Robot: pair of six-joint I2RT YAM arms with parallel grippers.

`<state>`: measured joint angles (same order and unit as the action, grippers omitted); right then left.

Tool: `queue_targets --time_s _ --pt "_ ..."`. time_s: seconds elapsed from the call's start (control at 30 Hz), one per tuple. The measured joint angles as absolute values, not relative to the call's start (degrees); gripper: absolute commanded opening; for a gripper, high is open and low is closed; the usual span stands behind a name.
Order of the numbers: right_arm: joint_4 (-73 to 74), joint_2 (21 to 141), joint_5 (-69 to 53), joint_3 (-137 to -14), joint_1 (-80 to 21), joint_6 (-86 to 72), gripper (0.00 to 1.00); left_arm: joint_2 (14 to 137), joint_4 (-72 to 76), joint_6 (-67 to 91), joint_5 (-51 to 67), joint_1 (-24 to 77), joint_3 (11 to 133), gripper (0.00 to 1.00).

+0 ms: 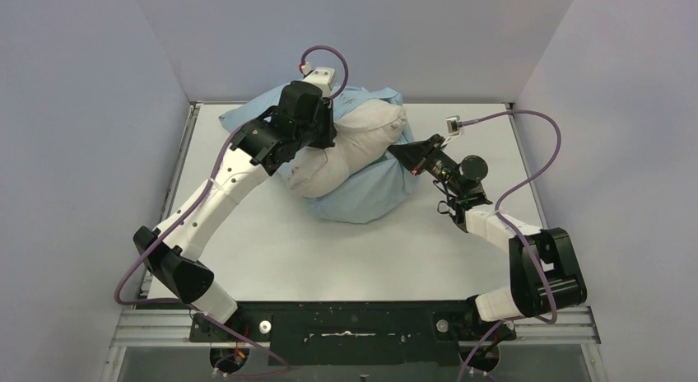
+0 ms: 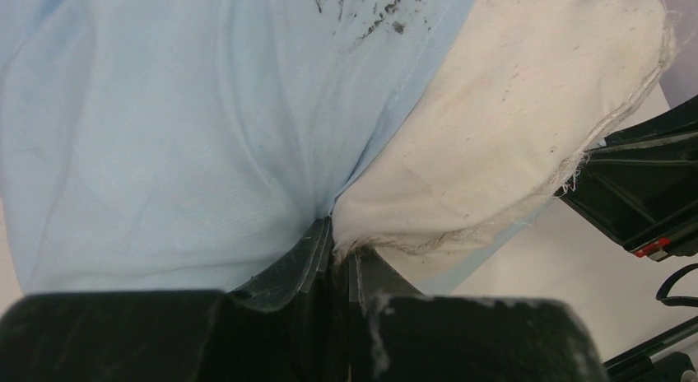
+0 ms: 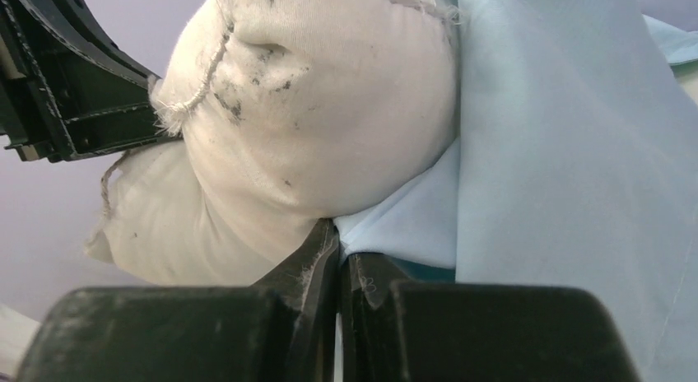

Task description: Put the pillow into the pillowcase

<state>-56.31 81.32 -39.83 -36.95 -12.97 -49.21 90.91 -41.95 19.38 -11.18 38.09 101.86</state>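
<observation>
The off-white pillow (image 1: 354, 139) is held up above the back of the table, partly inside the light blue pillowcase (image 1: 366, 197), with its upper end bare. My left gripper (image 1: 325, 133) is at the pillow's left side. In the left wrist view it (image 2: 336, 234) is shut on the hem of the pillowcase (image 2: 165, 135), right where the frayed seam of the pillow (image 2: 510, 110) meets it. My right gripper (image 1: 405, 154) is at the pillow's right side. In the right wrist view it (image 3: 339, 238) is shut on a fold of the pillowcase (image 3: 560, 151) just under the pillow (image 3: 313, 102).
The white table (image 1: 329, 250) is walled in at the back and on both sides. Purple cables (image 1: 539, 164) loop over both arms. The two grippers face each other across the pillow, a short way apart.
</observation>
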Motion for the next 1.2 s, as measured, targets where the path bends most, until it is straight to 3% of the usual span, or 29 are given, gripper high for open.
queue_targets --time_s 0.6,0.9,1.2 --pt "-56.12 71.29 -38.09 -35.24 -9.87 -54.83 0.0 89.86 -37.36 17.56 -13.1 38.11 92.09 0.0" --pt "-43.0 69.73 -41.28 -40.47 -19.4 -43.62 0.0 92.62 -36.4 18.46 -11.55 38.2 89.03 0.0" --pt "-23.14 69.1 -36.18 -47.53 -19.55 -35.97 0.0 97.6 -33.98 19.09 -9.67 38.41 88.03 0.0"
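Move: The left gripper already pinches the pillow's seam beside the case rim; the bare pillow end hangs about 4 cm to its right and 7 cm below. The case's filled body lies some 16 cm ahead, 12 cm left and 22 cm below that gripper. The right gripper already holds the blue rim, with the bare pillow end about 10 cm to its left; the loose case flap hangs roughly 7 cm back, 6 cm left and 12 cm below. Lower the left gripper almost straight down, about 13 cm, tipping the fingers some 10 degrees downward and keeping the pillow pinched. Meanwhile lift the rim with the right gripper about 5 cm, swinging right first, then sweep it 7 cm left and back towards the bare pillow end, easing forward and slightly down at the finish; keep both grips shut. ##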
